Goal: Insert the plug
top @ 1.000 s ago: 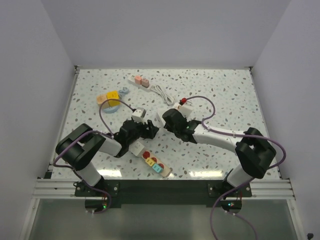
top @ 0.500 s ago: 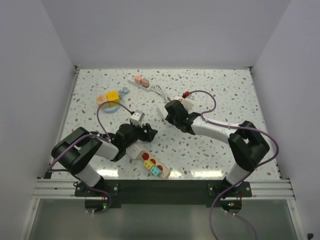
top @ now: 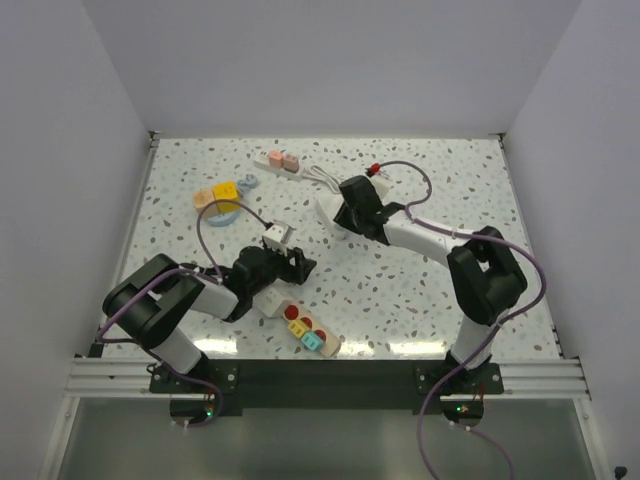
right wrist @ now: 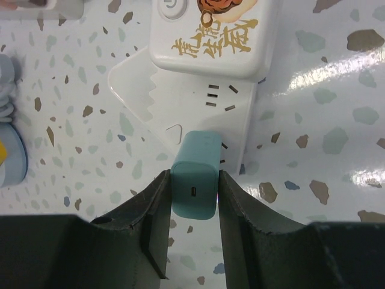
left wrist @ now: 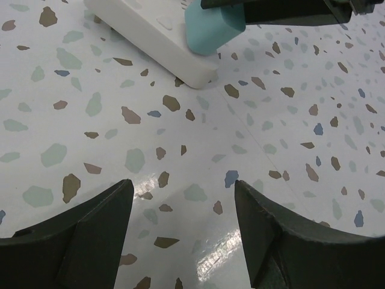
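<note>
A teal plug sits between the fingers of my right gripper, which is shut on it. The plug's far end points at the slotted face of a white power strip, over its near sockets. I cannot tell whether the prongs touch the slots. In the top view the right gripper hovers over that strip at the table's middle back. My left gripper is open over bare table, a little short of the strip's end and the plug. In the top view the left gripper lies nearer the front.
A white adapter with a tiger print occupies the strip's far end. A second strip with pink plugs lies at the back. A third strip with coloured plugs lies near the front edge. Yellow and blue items sit at the left.
My right arm has carried the teal plug toward the back of the table, and the white strip has moved along with it. The left gripper has drawn back slightly and stays open.
</note>
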`<state>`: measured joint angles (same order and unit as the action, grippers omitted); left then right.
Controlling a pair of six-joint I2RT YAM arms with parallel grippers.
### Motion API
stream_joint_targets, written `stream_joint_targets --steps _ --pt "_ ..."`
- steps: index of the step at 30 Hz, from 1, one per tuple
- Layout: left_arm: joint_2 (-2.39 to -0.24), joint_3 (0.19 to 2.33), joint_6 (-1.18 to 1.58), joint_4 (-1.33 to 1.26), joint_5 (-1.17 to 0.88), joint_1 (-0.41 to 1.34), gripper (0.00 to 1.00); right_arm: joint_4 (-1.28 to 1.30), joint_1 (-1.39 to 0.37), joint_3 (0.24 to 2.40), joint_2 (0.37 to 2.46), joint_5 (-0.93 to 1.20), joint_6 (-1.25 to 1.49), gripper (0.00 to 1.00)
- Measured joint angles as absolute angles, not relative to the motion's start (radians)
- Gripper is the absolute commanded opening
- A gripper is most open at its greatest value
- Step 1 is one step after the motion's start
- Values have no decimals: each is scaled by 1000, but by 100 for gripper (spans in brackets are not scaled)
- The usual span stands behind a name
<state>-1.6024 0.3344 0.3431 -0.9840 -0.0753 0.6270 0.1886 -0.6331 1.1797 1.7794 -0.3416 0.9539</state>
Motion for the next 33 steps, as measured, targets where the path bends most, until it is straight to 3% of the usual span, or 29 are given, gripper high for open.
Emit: stream_joint_targets --steps 14,33 --pt "-1578 333 310 -970 -83 630 73 252 -571 1401 1943 -256 880 0" --pt "-1577 316 291 -1000 -108 630 73 521 -503 1966 2292 -146 748 0"
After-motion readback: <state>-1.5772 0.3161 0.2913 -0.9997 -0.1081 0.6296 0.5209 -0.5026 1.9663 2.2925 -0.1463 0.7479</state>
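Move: The right fingers hold the teal plug at the near end of the white socket panel, whose middle lies some 5 cm ahead, 2 cm left and 4 cm below. The tiger box is about 8 cm straight ahead; the white cable is about 14 cm ahead and 4 cm left, and the pink plugs on their strip about 20 cm ahead and 13 cm left. From the left hand, the socket panel is about 14 cm ahead and 6 cm right. The teal plug stays pinched in the right fingers and against the socket panel, and the right hand keeps driving it along the table, tiger box in front. It goes forward about 12 cm with a slight drift left, nearly level, towards the cable and the strip with the pink plugs, while the wrist turns some 10 degrees, mainly counter-clockwise. ##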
